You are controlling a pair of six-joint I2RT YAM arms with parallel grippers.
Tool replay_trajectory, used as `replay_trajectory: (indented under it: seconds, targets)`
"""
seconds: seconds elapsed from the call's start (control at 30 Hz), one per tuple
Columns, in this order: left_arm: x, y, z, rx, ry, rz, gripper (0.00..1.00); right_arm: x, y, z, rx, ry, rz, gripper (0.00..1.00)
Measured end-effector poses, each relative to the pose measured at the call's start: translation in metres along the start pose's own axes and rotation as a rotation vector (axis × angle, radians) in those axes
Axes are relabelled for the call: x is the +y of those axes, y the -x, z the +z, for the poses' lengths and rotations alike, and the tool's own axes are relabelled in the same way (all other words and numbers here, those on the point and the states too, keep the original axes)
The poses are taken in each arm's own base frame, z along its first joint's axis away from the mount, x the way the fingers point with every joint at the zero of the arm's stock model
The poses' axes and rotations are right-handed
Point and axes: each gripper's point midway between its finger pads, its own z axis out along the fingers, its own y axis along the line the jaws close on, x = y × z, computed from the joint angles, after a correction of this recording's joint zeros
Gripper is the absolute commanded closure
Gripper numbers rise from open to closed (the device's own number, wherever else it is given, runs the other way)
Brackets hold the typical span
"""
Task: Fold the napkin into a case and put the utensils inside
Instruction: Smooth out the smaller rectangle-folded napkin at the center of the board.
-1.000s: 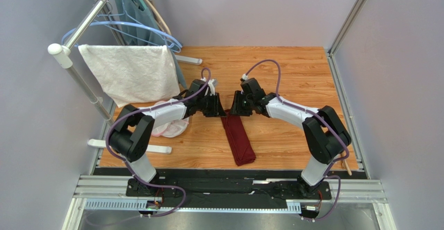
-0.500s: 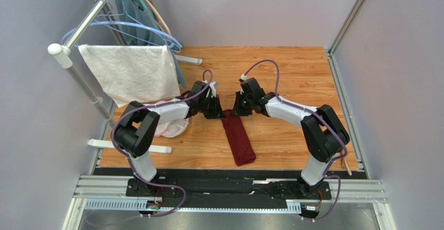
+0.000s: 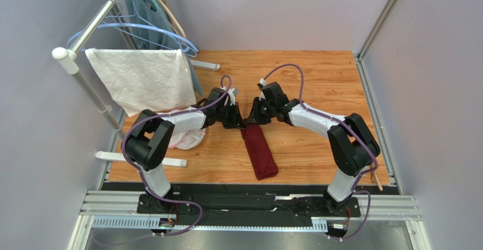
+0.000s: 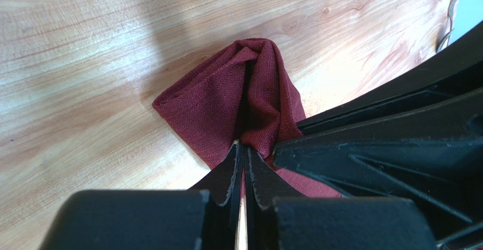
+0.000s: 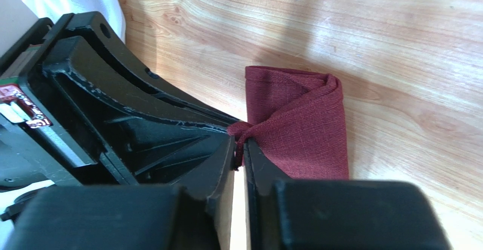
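Observation:
The maroon napkin (image 3: pixel 259 151) lies as a narrow folded strip running from mid-table toward the near edge. Both grippers meet at its far end. My left gripper (image 3: pixel 240 121) is shut on one far corner, and the left wrist view shows cloth (image 4: pixel 238 97) bunched up from its closed tips (image 4: pixel 242 148). My right gripper (image 3: pixel 251 119) is shut on the other far corner (image 5: pixel 295 114), with a pinch of fabric drawn into its tips (image 5: pixel 239 141). A slim tan handle (image 3: pixel 376 178) pokes out by the right arm's base; the rest of the utensils is hidden.
A white towel (image 3: pixel 142 79) hangs on a rack at the back left, with blue hangers (image 3: pixel 156 32) behind it. A white and pink bundle (image 3: pixel 187 139) lies under the left arm. The rack's white foot (image 3: pixel 142 159) crosses the table's left edge. Walls close in on both sides.
Both grippers have closed on the napkin's far end, which is now gathered between them. The left arm's elbow has shifted slightly; the strip itself has stayed in place.

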Motion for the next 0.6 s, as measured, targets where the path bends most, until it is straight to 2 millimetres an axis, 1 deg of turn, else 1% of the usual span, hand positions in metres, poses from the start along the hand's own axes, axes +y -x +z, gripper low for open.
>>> replay_trajectory:
  seconds: [0.03, 0.1, 0.13, 0.23, 0.33, 0.5, 0.6]
  targets:
    - [0.000, 0.000, 0.000, 0.000, 0.000, 0.000, 0.90, 0.000, 0.000, 0.000, 0.002, 0.004, 0.000, 0.80]
    - [0.000, 0.000, 0.000, -0.001, 0.000, 0.000, 0.85, 0.001, -0.001, 0.001, 0.006, 0.009, 0.004, 0.77]
    - [0.000, 0.000, 0.000, -0.001, 0.000, 0.001, 0.80, 0.000, -0.001, 0.002, 0.010, 0.010, 0.006, 0.73]
    - [-0.001, 0.001, -0.003, -0.008, 0.001, 0.002, 0.73, -0.001, -0.001, 0.002, 0.013, 0.012, 0.010, 0.69]
    - [0.001, 0.002, -0.009, -0.024, 0.009, 0.000, 0.69, 0.002, 0.002, 0.001, 0.011, 0.034, 0.011, 0.66]
    - [0.000, 0.004, -0.023, -0.055, 0.011, 0.000, 0.67, 0.006, 0.006, 0.001, 0.001, 0.060, 0.006, 0.62]
    - [-0.004, 0.004, -0.030, -0.068, 0.002, -0.001, 0.70, 0.007, 0.007, 0.001, -0.002, 0.067, 0.005, 0.61]
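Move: The loose fold at the napkin's far end is right at both hands: about 1 cm ahead, 1 cm to the right and 1 cm below the left fingertips, which have it pinched, and level with the right ones, some 2 cm below them. The folded napkin's middle lies roughly 8 cm back and 6 cm to the right of the left hand. The white cloth bundle stands about 20 cm to the left hand's left and 1 cm back. Up and to its left, the left hand backs off from the fold at the napkin's far end, rising about 2.5 cm and going some 2 cm sideways away from the right hand after its fingers have opened to about a third. The right hand all but stays over the fold, easing up, forward and left by barely 1 cm while its slightly parted fingers spread further around the flap's tip. ##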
